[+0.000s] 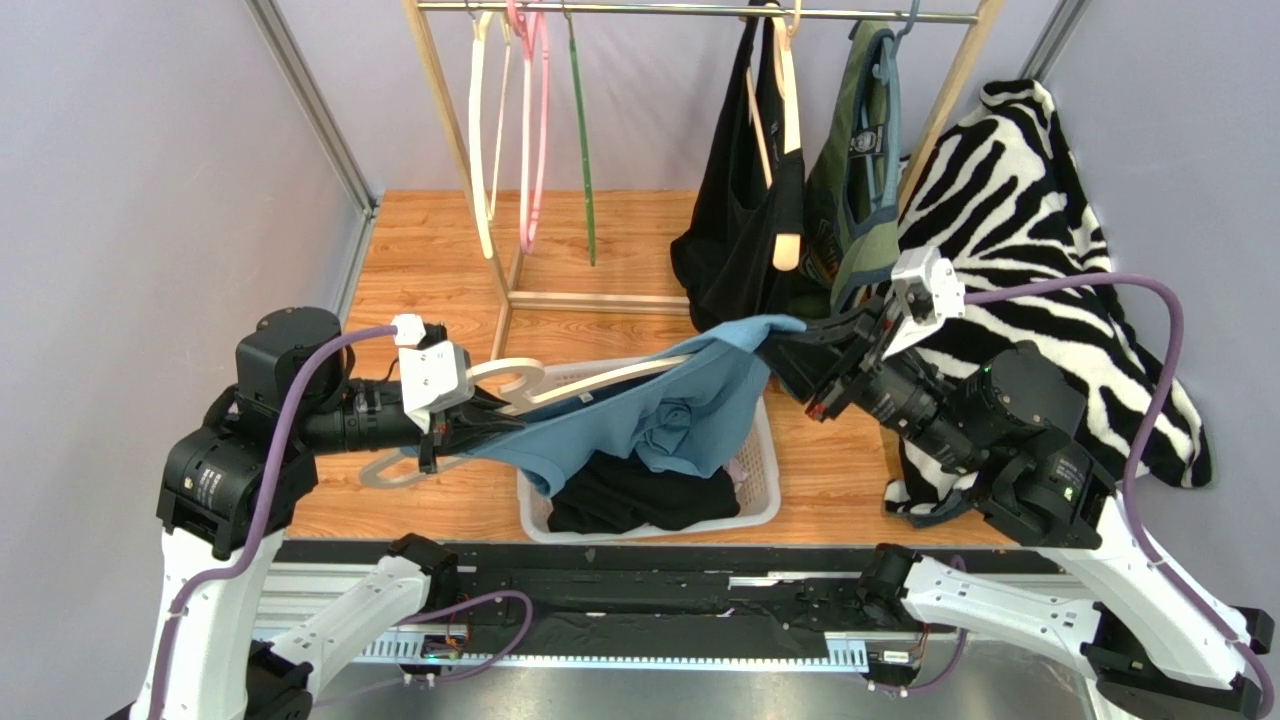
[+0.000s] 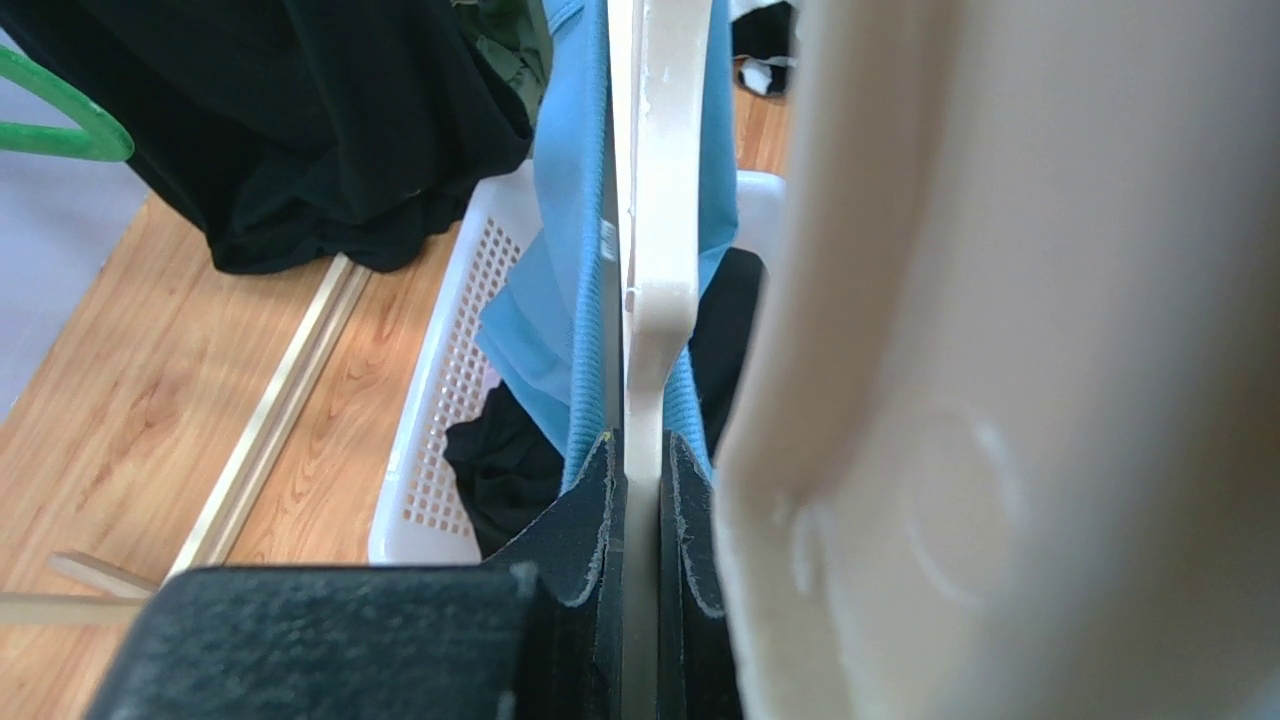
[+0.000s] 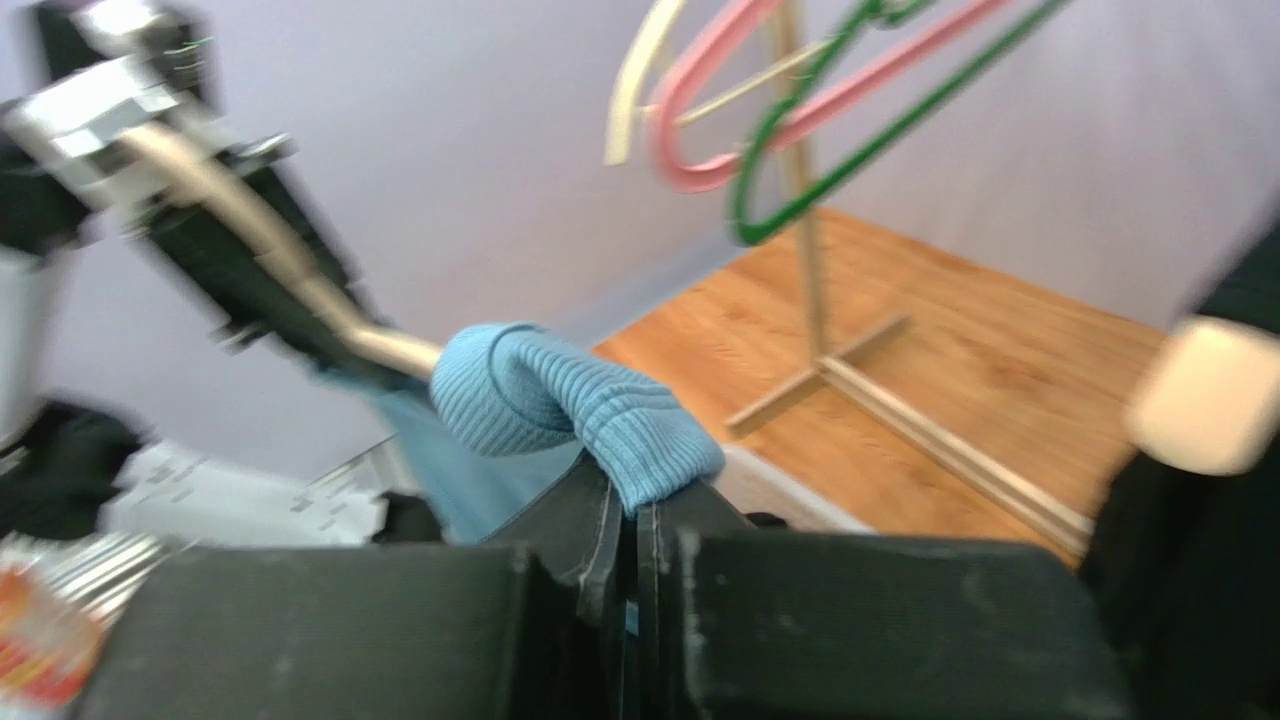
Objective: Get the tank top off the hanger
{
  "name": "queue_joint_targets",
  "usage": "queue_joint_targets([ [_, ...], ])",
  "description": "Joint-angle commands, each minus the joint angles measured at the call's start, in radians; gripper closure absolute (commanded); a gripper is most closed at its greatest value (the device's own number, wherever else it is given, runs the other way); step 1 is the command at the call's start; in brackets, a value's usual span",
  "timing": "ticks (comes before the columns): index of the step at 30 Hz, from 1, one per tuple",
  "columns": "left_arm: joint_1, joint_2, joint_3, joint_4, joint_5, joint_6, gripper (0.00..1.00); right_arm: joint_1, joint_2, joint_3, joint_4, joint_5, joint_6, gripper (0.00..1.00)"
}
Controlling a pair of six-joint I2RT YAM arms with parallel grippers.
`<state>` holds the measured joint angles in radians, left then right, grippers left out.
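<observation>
A blue ribbed tank top (image 1: 661, 413) hangs on a cream hanger (image 1: 594, 383) held level above a white basket (image 1: 763, 503). My left gripper (image 1: 451, 428) is shut on the hanger's bar near its hook end; in the left wrist view its pads (image 2: 586, 525) clamp the cream bar (image 2: 661, 225), blue fabric (image 2: 579, 225) on both sides. My right gripper (image 1: 793, 360) is shut on the tank top's far strap at the hanger's right tip. The right wrist view shows the strap's ribbed fold (image 3: 564, 398) pinched between that gripper's (image 3: 637, 518) fingers.
Black clothes (image 1: 639, 495) lie in the basket. Behind stands a wooden rack (image 1: 699, 12) with bare cream, pink and green hangers (image 1: 526, 120), a black garment (image 1: 736, 210) and a green one (image 1: 857, 165). A zebra-print cloth (image 1: 1037, 225) drapes behind the right arm.
</observation>
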<state>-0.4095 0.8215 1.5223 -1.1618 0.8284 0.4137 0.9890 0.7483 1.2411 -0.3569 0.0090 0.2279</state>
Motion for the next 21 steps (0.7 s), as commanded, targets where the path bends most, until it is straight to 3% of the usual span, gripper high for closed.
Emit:
queue_joint_targets([
  [1,0.008,-0.018,0.018,0.021,-0.006,0.016,0.95,-0.058,0.057,0.05,-0.129,0.276,-0.038,1.0],
  [4,0.008,-0.016,0.029,0.011,-0.014,0.022,0.95,-0.171,0.063,0.02,-0.177,0.22,0.007,1.0],
  [11,0.012,-0.015,0.071,-0.002,-0.008,0.023,0.96,-0.3,0.025,-0.107,-0.267,0.117,0.025,1.0],
  [18,0.012,0.014,0.084,0.013,0.0,0.023,0.96,-0.311,-0.043,-0.197,-0.273,-0.069,-0.005,1.0],
  [20,0.014,0.037,0.102,0.019,0.011,0.022,0.96,-0.311,-0.021,-0.166,-0.298,-0.086,-0.027,0.96],
  [21,0.014,0.044,0.11,0.02,0.018,0.017,0.96,-0.312,-0.014,-0.152,-0.329,-0.095,-0.039,0.83],
])
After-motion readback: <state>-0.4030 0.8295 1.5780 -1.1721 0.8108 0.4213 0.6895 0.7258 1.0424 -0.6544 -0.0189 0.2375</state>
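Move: The right fingers, already shut on the blue tank top's gathered ribbed edge, have the hanger's covered free end about 6 cm to their left, 1 cm back and 2 cm lower. The laundry basket is some 12 cm left, 6 cm ahead and 38 cm below them; the black tank top on the rack hangs about 22 cm ahead, 15 cm lower. From the left hand, gripping the hanger, that free end is roughly 24 cm right, 3 cm ahead and 5 cm higher. Keeping its pinch on the blue tank top's edge, the right hand pulls the cloth outward over the hanger's free end: first forward, right and down, then straight on down with a short draw back, ending about 15 cm lower. Its fingers tip downward and swing clockwise. The left hand keeps hold of the hanger, rising barely 1.5 cm. ##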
